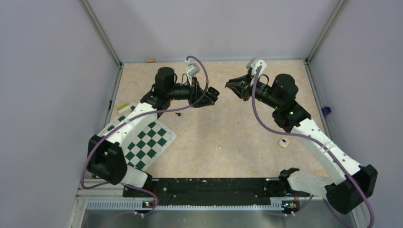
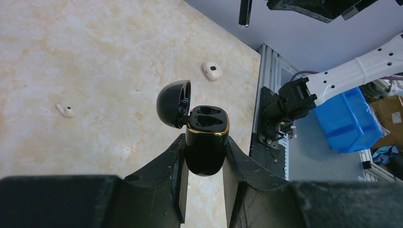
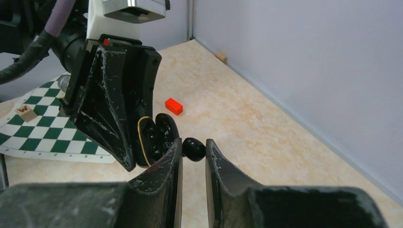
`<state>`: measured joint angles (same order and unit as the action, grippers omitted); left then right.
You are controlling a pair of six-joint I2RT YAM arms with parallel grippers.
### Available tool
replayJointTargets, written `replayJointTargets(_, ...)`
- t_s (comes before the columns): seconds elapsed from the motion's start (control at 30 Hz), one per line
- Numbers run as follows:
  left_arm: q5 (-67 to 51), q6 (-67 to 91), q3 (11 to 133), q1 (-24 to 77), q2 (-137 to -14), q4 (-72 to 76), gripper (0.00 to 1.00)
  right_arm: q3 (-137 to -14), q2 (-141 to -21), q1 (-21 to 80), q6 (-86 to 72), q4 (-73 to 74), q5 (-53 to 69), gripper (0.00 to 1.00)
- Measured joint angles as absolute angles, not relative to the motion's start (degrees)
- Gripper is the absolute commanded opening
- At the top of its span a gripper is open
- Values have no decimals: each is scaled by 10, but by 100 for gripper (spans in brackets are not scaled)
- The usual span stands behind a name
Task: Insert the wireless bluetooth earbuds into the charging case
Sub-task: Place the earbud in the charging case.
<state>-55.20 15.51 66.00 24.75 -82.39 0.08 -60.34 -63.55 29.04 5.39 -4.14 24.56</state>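
A glossy black charging case [image 2: 205,147] with a gold rim sits between the jaws of my left gripper [image 2: 204,139], which is shut on its body. Its lid [image 2: 173,103] is swung open, and both sockets look empty. In the right wrist view the same case [image 3: 154,137] faces my right gripper [image 3: 193,142], which is shut on one black earbud [image 3: 194,149]. The earbud hangs just beside the case's open mouth, apart from it. Seen from above, the left gripper [image 1: 211,93] and the right gripper [image 1: 231,86] meet above the back middle of the table. A second black earbud lies on the table near the green chequered mat.
A small cream-white case [image 1: 283,142] lies on the table by the right arm, and a white earbud [image 1: 219,147] lies near the middle. The green chequered mat [image 1: 147,142] is at the left. A red block [image 3: 174,106] lies beyond the grippers. Walls close in the sides and back.
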Motion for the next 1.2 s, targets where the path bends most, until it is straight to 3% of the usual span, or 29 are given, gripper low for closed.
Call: replayJointTargets(1.2,-562,183,652,249,-824,35,0,-570,-666,353,72,-69,223,0)
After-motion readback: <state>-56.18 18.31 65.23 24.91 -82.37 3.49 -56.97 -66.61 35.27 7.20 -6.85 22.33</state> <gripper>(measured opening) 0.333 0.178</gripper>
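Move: The open black charging case, held in the left fingers, lies about 7 cm left of the right hand, 1 cm back and some 5 cm below it. Far beneath on the table, roughly 32 cm down, a white earbud lies about 5 cm ahead and 1 cm right of the right hand, and the other black earbud about 24 cm left and 1 cm back. From the left hand, the held earbud is about 9 cm right, 1 cm ahead and 5 cm up. Down and leftward, the right hand carries the pinched black earbud stem-first to the open case, about 3.5 cm each way with a slight draw back, turning only some 5 degrees. Most of the travel comes in the first half; then it slows to a small further sinking, the stem's end brought to a well's mouth. The left hand keeps its grip on the case, nearly still, and the right fingers stay shut on the earbud. ##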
